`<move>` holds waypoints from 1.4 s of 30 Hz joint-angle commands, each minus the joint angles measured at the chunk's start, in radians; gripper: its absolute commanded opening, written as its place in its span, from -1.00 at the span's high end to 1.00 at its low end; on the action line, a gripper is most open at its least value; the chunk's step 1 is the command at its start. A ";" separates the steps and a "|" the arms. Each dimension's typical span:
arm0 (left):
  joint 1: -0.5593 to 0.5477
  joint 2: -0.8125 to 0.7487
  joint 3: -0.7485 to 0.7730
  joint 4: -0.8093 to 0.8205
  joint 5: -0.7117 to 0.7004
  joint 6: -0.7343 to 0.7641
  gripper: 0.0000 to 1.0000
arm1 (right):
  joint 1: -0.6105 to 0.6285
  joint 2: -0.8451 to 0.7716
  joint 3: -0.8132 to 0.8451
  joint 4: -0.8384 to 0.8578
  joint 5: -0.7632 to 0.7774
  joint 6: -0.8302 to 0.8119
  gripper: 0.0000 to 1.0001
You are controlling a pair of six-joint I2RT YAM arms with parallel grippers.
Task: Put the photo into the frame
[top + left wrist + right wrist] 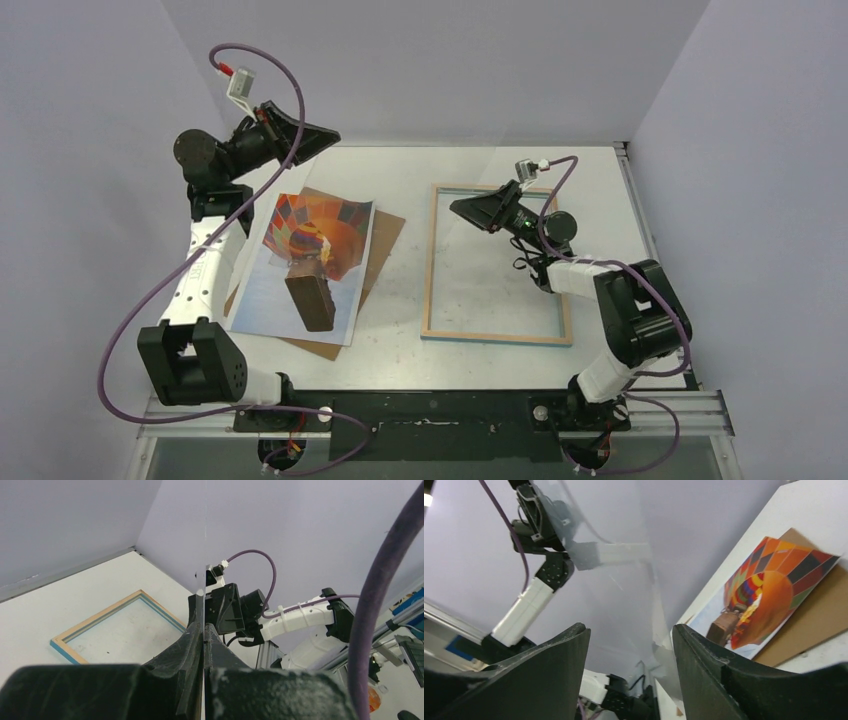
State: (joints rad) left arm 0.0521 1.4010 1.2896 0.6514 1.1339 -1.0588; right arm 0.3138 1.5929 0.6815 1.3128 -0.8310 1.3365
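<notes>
The photo (300, 262), a hot-air balloon print, lies flat at left on a brown backing board (388, 238); the right wrist view shows the photo (774, 587) too. The frame (495, 338) lies wooden side up at right, with nothing inside it, also seen as the frame (95, 617) in the left wrist view. My left gripper (318, 135) is raised at the back left, shut on the edge of a clear pane (205, 540) held in the air. My right gripper (630, 630) is open above the frame, its fingers either side of the pane's (634, 595) other end.
Walls close the table in at the back and both sides. The left arm (531, 600) and its purple cable (150, 300) stand along the left side. A metal rail (440, 412) runs along the near edge.
</notes>
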 commanded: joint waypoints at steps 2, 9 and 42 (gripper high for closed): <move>0.020 0.016 0.025 -0.054 -0.123 -0.004 1.00 | 0.009 0.070 0.071 0.471 -0.023 0.286 -0.09; 0.020 -0.003 -0.008 -0.098 -0.182 0.008 1.00 | 0.047 0.032 0.132 0.310 -0.017 0.199 0.23; -0.539 0.405 0.117 -0.941 -0.758 0.874 -0.89 | -0.362 -0.395 0.869 -1.884 0.481 -0.764 0.89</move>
State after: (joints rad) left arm -0.4225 1.7218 1.3331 -0.2859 0.4545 -0.2264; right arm -0.0380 1.2263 1.5150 -0.4908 -0.4309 0.6136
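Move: The clear sheet, still pinched by the left hand, hangs between the hands; its middle is about 11 cm right of the left hand and 9 cm below, straight across, and from the right hand 11 cm left, 2 cm ahead and 8 cm up. The frame's centre lies 6 cm ahead of the right hand, 9 cm right and 27 cm below; the photo 2 cm ahead of the left hand, 19 cm left and 44 cm below. Right hand pinches the clear sheet, carries it some 18 cm right and up; left releases and sinks 28 cm. ##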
